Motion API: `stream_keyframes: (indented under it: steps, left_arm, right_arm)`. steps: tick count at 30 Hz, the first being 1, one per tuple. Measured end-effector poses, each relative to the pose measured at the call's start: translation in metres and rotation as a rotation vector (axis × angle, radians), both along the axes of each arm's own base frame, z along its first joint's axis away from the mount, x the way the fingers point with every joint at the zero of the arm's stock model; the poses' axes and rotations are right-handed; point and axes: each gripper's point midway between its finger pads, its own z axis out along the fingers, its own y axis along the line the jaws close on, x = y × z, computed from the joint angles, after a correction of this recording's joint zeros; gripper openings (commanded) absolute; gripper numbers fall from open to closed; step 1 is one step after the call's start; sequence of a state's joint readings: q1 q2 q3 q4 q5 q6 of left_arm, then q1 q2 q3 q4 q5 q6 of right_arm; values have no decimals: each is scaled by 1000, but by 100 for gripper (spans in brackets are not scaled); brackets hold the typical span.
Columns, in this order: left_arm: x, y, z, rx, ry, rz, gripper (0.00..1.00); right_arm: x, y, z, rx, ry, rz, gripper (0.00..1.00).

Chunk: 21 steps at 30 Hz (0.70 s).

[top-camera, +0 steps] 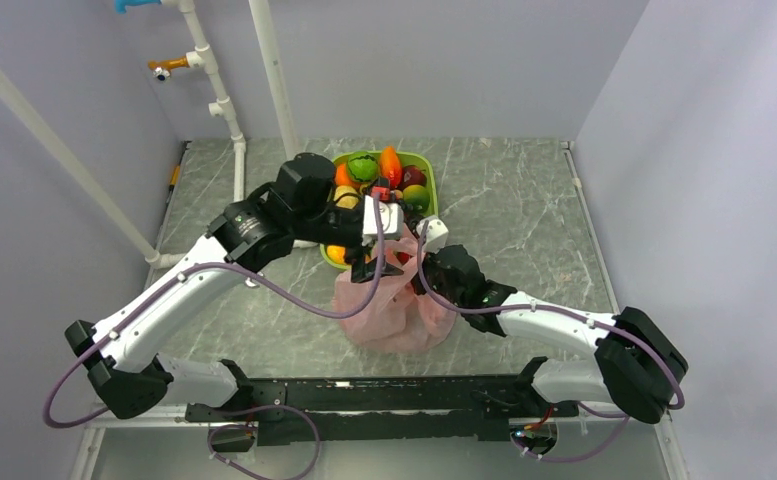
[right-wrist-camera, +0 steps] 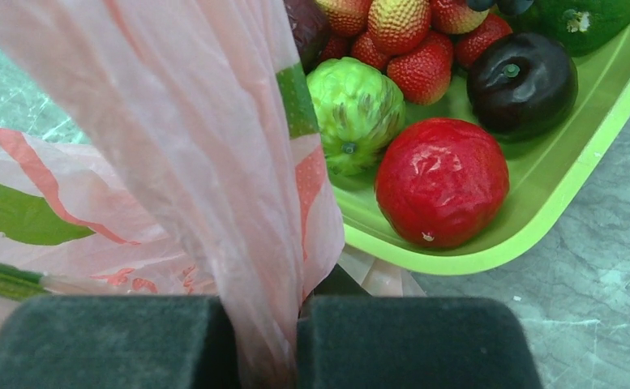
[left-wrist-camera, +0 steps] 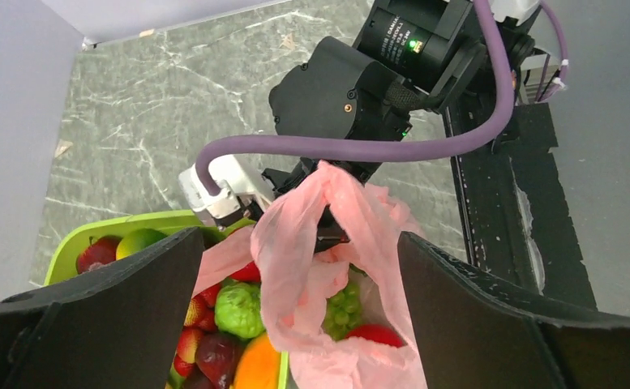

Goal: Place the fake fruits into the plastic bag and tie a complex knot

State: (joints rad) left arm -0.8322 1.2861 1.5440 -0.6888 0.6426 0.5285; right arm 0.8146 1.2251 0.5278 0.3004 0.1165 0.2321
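The pink plastic bag (top-camera: 394,310) stands on the table just in front of the tray. My right gripper (right-wrist-camera: 267,328) is shut on a stretched handle loop of the plastic bag (right-wrist-camera: 214,146) and holds it up. My left gripper (left-wrist-camera: 299,243) is open wide above the bag mouth, and the lifted loop (left-wrist-camera: 295,243) hangs between its fingers (left-wrist-camera: 100,316) without being pinched. Inside the bag lie green grapes (left-wrist-camera: 344,308) and a red fruit (left-wrist-camera: 374,334). More fake fruits stay in the tray: a red apple (right-wrist-camera: 441,182), a dark plum (right-wrist-camera: 522,85) and a bumpy green fruit (right-wrist-camera: 356,109). A knot is not in view.
The lime-green tray (top-camera: 426,165) of fruit sits at the back centre, touching the bag. White pipes (top-camera: 219,100) run along the back left wall. Grey walls close in both sides. A black rail (top-camera: 364,400) holds the arm bases at the near edge.
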Motion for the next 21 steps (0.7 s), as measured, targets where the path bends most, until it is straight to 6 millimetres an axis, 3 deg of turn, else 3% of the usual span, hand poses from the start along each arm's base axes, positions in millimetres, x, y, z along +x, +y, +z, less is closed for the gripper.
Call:
stream_keyframes:
  steps: [6, 8, 12, 14, 17, 20, 21]
  left_arm:
    - [-5, -17, -12, -26, 44, 57, 91]
    - [-11, -19, -17, -32, 59, 80, 83]
    - [-14, -23, -22, -21, 55, 158, 35]
    - [-6, -22, -22, -19, 45, 217, 3]
    - [13, -12, -18, -35, 23, 322, 0]
    - [31, 11, -13, -95, 69, 408, 0]
    - [39, 24, -9, -140, 115, 445, 0]
  right_arm:
    - [6, -2, 7, 7, 9, -49, 0]
    - [9, -4, 9, 6, 12, -70, 0]
    - [11, -8, 9, 0, 20, -101, 0]
    - [11, -9, 8, -3, 22, -106, 0]
    - [11, -9, 8, -7, 18, -102, 0]
    - [9, -12, 6, -19, 10, -85, 0]
    - [7, -12, 3, -24, 8, -71, 6]
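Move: The left hand hangs open around the raised pink bag strand; the part it pinches lies roughly 3 cm to its right, 3 cm lower and 1 cm back. The fruit basket's middle is about 18 cm ahead, 4 cm left and 32 cm below; the filled bag body some 5 cm back, 1 cm left and 29 cm down. From the right hand, already gripping the bunched bag, that strand is about 7 cm back, 1 cm left and 20 cm up. Rightward and down a couple of centimetres, easing slightly back, the left hand brings its wide-open fingers onto the pink strand and shuts them, pinching it. It then draws the strand about 5 cm forward and 4 cm left, turning some 25 degrees counter-clockwise overall. The right hand keeps its shut grip on the bunched bag, shifting barely a centimetre. ##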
